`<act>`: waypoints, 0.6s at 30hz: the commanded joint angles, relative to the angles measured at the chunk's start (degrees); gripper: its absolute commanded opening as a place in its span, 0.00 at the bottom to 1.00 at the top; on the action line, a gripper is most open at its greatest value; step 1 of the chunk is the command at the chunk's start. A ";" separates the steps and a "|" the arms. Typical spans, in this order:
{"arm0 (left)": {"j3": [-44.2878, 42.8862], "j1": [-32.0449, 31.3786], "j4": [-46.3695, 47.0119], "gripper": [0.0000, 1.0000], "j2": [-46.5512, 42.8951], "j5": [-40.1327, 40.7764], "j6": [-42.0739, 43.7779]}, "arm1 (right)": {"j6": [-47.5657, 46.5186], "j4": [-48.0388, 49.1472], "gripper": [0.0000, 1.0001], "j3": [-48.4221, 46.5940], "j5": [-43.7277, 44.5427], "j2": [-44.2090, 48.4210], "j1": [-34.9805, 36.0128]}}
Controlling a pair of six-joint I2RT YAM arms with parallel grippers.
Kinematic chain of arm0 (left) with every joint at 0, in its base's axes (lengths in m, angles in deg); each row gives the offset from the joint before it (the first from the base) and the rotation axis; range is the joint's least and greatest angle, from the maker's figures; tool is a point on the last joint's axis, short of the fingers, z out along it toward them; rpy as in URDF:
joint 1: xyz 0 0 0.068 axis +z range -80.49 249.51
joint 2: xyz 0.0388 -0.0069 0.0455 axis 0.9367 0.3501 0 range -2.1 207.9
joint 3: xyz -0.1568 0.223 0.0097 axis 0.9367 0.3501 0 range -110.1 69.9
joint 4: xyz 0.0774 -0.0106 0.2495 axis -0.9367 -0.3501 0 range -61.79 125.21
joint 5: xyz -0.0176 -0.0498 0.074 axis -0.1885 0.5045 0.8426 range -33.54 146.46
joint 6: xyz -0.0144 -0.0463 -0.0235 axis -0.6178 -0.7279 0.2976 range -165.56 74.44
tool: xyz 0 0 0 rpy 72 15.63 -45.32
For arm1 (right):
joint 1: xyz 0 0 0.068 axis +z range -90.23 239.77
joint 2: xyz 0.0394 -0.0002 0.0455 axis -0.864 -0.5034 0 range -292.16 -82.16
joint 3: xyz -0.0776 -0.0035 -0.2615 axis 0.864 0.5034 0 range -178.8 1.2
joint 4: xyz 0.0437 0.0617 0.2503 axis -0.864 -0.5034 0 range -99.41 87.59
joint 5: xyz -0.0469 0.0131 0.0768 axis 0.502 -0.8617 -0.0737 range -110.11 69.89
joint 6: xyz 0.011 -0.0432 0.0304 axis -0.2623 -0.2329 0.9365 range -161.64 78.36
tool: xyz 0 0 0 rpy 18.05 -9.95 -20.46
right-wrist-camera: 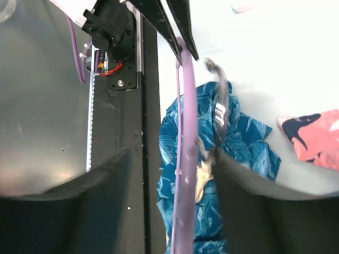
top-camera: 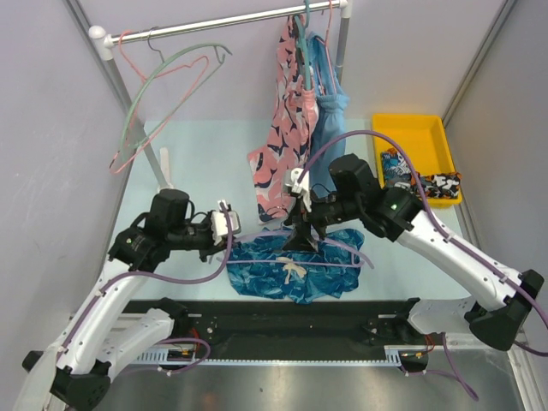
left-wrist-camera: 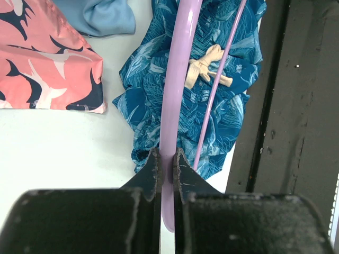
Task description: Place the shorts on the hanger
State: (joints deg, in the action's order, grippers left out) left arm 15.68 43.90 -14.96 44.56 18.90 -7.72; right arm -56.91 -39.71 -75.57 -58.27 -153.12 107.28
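The shorts (top-camera: 257,274), deep blue with a pale leaf print and a white drawstring (left-wrist-camera: 204,71), lie crumpled on the table near the front edge. The lilac hanger (top-camera: 342,246) stretches across just above them. My left gripper (top-camera: 228,224) is shut on the hanger's left end, and the bar (left-wrist-camera: 177,79) runs straight out from between its jaws (left-wrist-camera: 168,164). My right gripper (top-camera: 300,235) hovers over the middle of the shorts (right-wrist-camera: 238,137), open. The hanger bar (right-wrist-camera: 188,159) passes between its wide-apart fingers (right-wrist-camera: 249,180). The hanger's hook looks blurred.
A clothes rail (top-camera: 223,26) at the back carries a green hanger (top-camera: 171,73), a pink hanger (top-camera: 128,145), a pink navy-patterned garment (top-camera: 278,145) and a light-blue garment (top-camera: 330,111). A yellow bin (top-camera: 419,137) of clothes stands at the right. A black base rail (top-camera: 282,321) borders the front.
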 commanded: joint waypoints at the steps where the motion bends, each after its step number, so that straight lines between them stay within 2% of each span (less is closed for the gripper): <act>1: -3.35 -1.11 4.64 0.00 0.98 0.03 -2.86 | -2.31 3.64 0.56 -3.03 0.80 -1.99 1.18; 2: -3.61 -1.37 4.73 0.00 1.07 -0.06 -2.86 | -2.57 3.81 0.53 -3.03 0.97 -2.25 1.36; 3: -3.70 -1.64 4.73 0.00 1.24 -0.06 -2.78 | -3.44 3.73 0.42 -3.12 1.23 -2.78 1.62; 5: -3.88 -2.25 4.65 0.00 1.60 0.56 -2.52 | -4.33 3.55 0.28 -3.30 1.67 -3.04 1.71; 6: -4.05 -2.43 4.56 0.00 1.77 0.56 -2.34 | -4.59 3.37 0.14 -3.38 1.76 -3.05 1.71; 8: -4.06 -2.61 4.21 0.00 1.86 0.73 -1.99 | -6.43 1.98 0.00 -3.47 2.46 -2.61 1.80; 10: -3.97 -2.61 3.94 0.08 1.69 -0.05 -2.77 | -8.97 0.57 0.00 -3.56 3.17 -1.38 1.63; 11: -3.88 -2.61 4.20 0.16 1.86 -0.06 -3.56 | -9.95 -1.18 0.00 -3.47 3.87 -0.77 1.54; 12: -3.79 -2.61 4.21 0.35 2.04 -0.32 -4.26 | -11.18 -2.15 0.00 -3.56 4.31 0.02 1.54; 15: -2.83 -2.08 4.47 0.54 2.48 -0.06 -5.41 | -14.87 -6.63 0.00 -3.56 6.16 3.97 1.36; 18: -1.07 -0.42 5.52 0.57 3.52 -0.23 -5.59 | -18.48 -12.61 0.00 -3.47 8.26 8.63 1.45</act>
State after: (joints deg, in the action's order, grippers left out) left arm 14.68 41.85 -12.42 46.87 20.05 -11.30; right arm -68.87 -45.13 -76.64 -52.63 -151.96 108.46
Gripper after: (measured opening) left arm 0.555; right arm 0.025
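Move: The purple hanger, held at its left end by the left fingers, has its neck almost between the open right fingers: some 2 cm left, 1 cm ahead and 1 cm below. From the left hand, that neck is about 18 cm right, 3 cm ahead and 4 cm up. The blue shorts lie roughly 20 cm beneath the right hand, 1 cm back; the pink garment's hem is about 13 cm ahead, 4 cm left and 17 cm down. Right hand eases 2 cm forward-left, pinches the hanger's neck, draws about 3 cm right as left fingers open. ##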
